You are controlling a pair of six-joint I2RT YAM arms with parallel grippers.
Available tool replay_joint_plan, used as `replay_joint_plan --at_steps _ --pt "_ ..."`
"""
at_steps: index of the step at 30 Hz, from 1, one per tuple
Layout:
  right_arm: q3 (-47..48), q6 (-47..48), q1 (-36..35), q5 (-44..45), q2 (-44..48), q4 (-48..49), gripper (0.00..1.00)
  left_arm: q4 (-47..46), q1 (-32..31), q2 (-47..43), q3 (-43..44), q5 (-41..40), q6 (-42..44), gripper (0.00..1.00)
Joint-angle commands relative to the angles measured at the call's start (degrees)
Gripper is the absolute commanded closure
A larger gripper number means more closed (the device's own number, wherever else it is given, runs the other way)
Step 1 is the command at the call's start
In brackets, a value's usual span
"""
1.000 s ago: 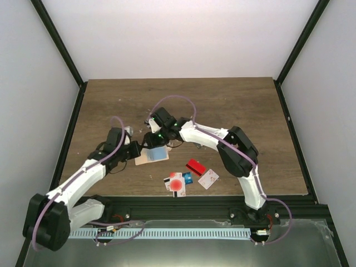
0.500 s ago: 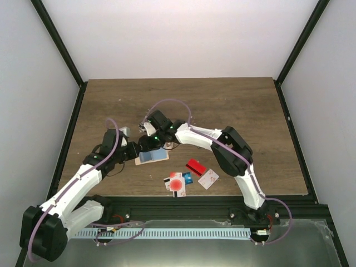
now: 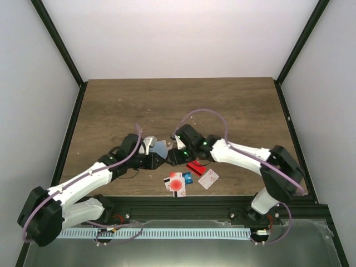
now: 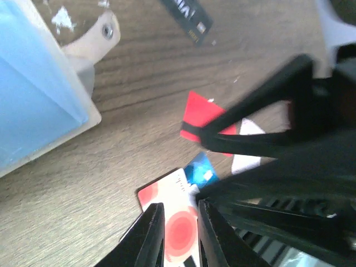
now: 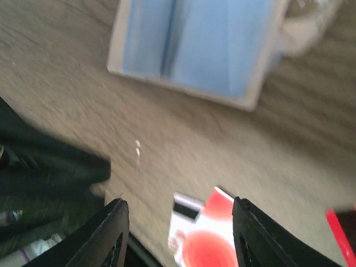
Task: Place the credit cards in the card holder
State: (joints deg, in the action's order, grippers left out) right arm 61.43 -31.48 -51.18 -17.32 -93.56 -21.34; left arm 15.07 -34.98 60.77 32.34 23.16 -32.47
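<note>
The card holder [image 3: 161, 147] lies flat on the table with blue showing in it; its tab and snap [image 4: 104, 31] point to the right. Credit cards lie nearer the front edge: a red-dot card [image 3: 176, 183], a small blue one [image 3: 188, 178], a red one [image 3: 194, 166] and a white one [image 3: 208, 178]. My left gripper [image 4: 177, 233] hovers over the red-dot card [image 4: 179, 231], jaws slightly open and empty. My right gripper [image 5: 181, 233] is half open above the table, with the red-dot card [image 5: 207, 242] below it and the holder [image 5: 203, 47] beyond.
The two grippers [image 3: 159, 161] [image 3: 172, 157] nearly touch, nose to nose, just in front of the holder. A dark strip with white lettering [image 4: 186, 19] lies past the holder's tab. The black front rail [image 3: 183, 207] runs close in front of the loose cards.
Both grippers have come off the card holder and moved toward the front, over the loose cards. Their jaws have widened. The right arm has swung toward the right.
</note>
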Motion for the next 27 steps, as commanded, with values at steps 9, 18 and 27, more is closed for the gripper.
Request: replay_joint_plan --at_steps 9,18,27 --pt "-24.85 -21.5 -4.1 -11.74 23.41 0.53 0.47 -9.69 -10.57 10.35 -2.53 2.04 2.85 0.81" --pt "-35.0 -33.0 -11.16 -12.38 24.45 12.37 0.46 -11.45 -12.77 19.64 1.22 -2.77 3.38 0.81" --pt "-40.77 -37.64 -11.73 -9.02 21.7 23.73 0.46 -12.22 -12.79 25.93 2.1 -3.35 5.16 0.81"
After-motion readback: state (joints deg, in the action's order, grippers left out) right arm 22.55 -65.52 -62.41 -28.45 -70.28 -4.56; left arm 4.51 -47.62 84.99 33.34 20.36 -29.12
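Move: The card with the red circle tops a small pile at the near table edge: about 7 cm back, 8 cm right and 12 cm below the left hand, and about 8 cm back, 1 cm right and 11 cm below the right. From the right hand, the blue card lies 5 cm back and 6 cm right, the red card 1 cm back and 9 cm right, and the open card holder 6 cm ahead and 9 cm left. Both empty hands leave the space by the card holder for the pile: the left sinks about 9 cm while easing some 5 cm to the right and 3 cm back, turning slightly clockwise, its nearly shut fingers coming down over the far-left part of the red-circle card. The right, fingers kept half open, sweeps faster, some 17 cm back with a drift to the right and down, past the card's right side to the near table edge, tipping its fingers about 30 degrees back towards the base before it almost stops there. ##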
